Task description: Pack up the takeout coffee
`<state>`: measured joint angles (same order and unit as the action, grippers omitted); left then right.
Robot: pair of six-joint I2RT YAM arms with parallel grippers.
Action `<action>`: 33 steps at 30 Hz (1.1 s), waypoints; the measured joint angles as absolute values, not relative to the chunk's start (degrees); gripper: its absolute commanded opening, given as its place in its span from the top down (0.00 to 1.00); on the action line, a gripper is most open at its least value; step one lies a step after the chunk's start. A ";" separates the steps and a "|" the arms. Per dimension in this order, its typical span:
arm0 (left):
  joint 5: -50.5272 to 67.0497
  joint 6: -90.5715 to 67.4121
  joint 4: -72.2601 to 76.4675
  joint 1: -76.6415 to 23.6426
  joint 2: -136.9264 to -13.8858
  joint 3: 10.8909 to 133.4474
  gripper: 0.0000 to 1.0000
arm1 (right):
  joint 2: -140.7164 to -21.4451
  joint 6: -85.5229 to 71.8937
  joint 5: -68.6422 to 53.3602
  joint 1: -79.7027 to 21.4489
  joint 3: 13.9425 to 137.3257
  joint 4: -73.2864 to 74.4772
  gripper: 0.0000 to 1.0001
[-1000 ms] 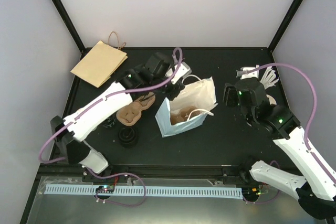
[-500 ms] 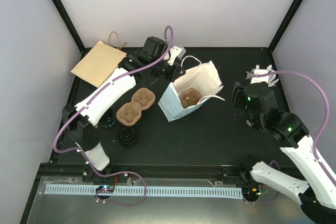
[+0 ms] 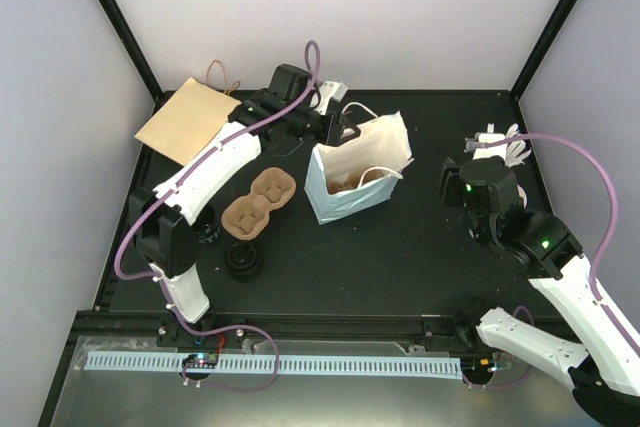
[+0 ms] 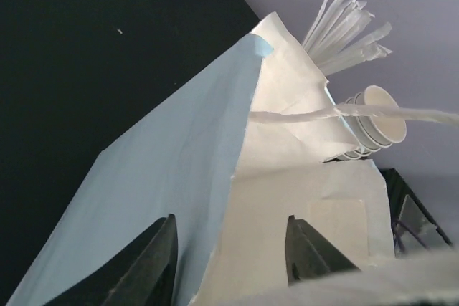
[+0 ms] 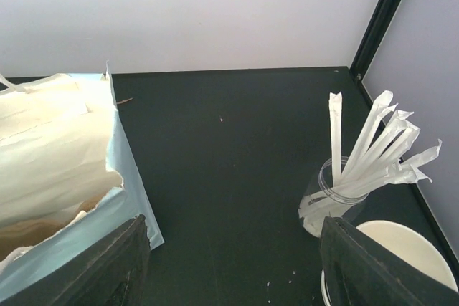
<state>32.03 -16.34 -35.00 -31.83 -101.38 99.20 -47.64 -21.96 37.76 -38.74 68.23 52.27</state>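
A light-blue and white paper bag (image 3: pixel 355 175) stands upright mid-table, mouth up, and fills the left wrist view (image 4: pixel 179 177). My left gripper (image 3: pixel 340 129) hovers at its back top edge. Its jaws (image 4: pixel 229 218) are open, the bag's rim between them and nothing gripped. My right gripper (image 3: pixel 452 182) is open and empty to the bag's right (image 5: pixel 231 223), the bag's corner (image 5: pixel 57 155) at its left. A small black-lidded thing (image 3: pixel 207 235) beside the left arm may be the takeout coffee; it is mostly hidden.
A brown cup carrier (image 3: pixel 258 202) and a pile of black lids (image 3: pixel 243 260) lie left of the bag. A flat brown bag (image 3: pixel 190 119) sits at the back left. A jar of wrapped straws (image 5: pixel 333 198) and stacked white cups (image 5: pixel 401 256) stand at the right.
The left gripper swung toward the back, pulling the bag from leaning to upright, then opened off it. The right gripper drew back to the right.
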 measured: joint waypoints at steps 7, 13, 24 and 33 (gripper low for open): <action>30.57 -15.16 -36.25 -31.51 -100.29 99.20 0.13 | -47.62 -21.96 37.67 -38.74 68.18 52.29 0.31; 23.40 -13.61 -40.91 -29.58 -91.98 98.70 0.01 | -47.55 -21.96 37.34 -38.74 68.18 52.29 0.28; 7.44 -13.45 -51.99 -18.61 -65.45 91.11 0.01 | -47.55 -21.78 34.83 -38.74 68.14 52.25 0.00; -1.56 -14.98 -65.10 -1.87 -59.70 81.49 0.01 | -49.17 -26.89 30.59 -38.74 68.75 54.26 0.00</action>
<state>-1.56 -14.98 -65.10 -1.87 -59.70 81.49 -49.17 -26.89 30.59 -38.74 68.75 54.26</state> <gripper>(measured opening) 0.988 0.999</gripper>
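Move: The white cup stands about 42 cm to the left of the left hand and 16 cm back, with its middle some 24 cm lower. The black cup is 8 cm right of the white cup, the empty carrier 20 cm left and 10 back from the hand. The blue bag is just below the hand, 6 cm back and 3 right. From the right hand the white cup lies 66 cm left, 3 back. Left hand opens fully, arcs some 35 cm left from the blue bag towards the white cup; right widens. ##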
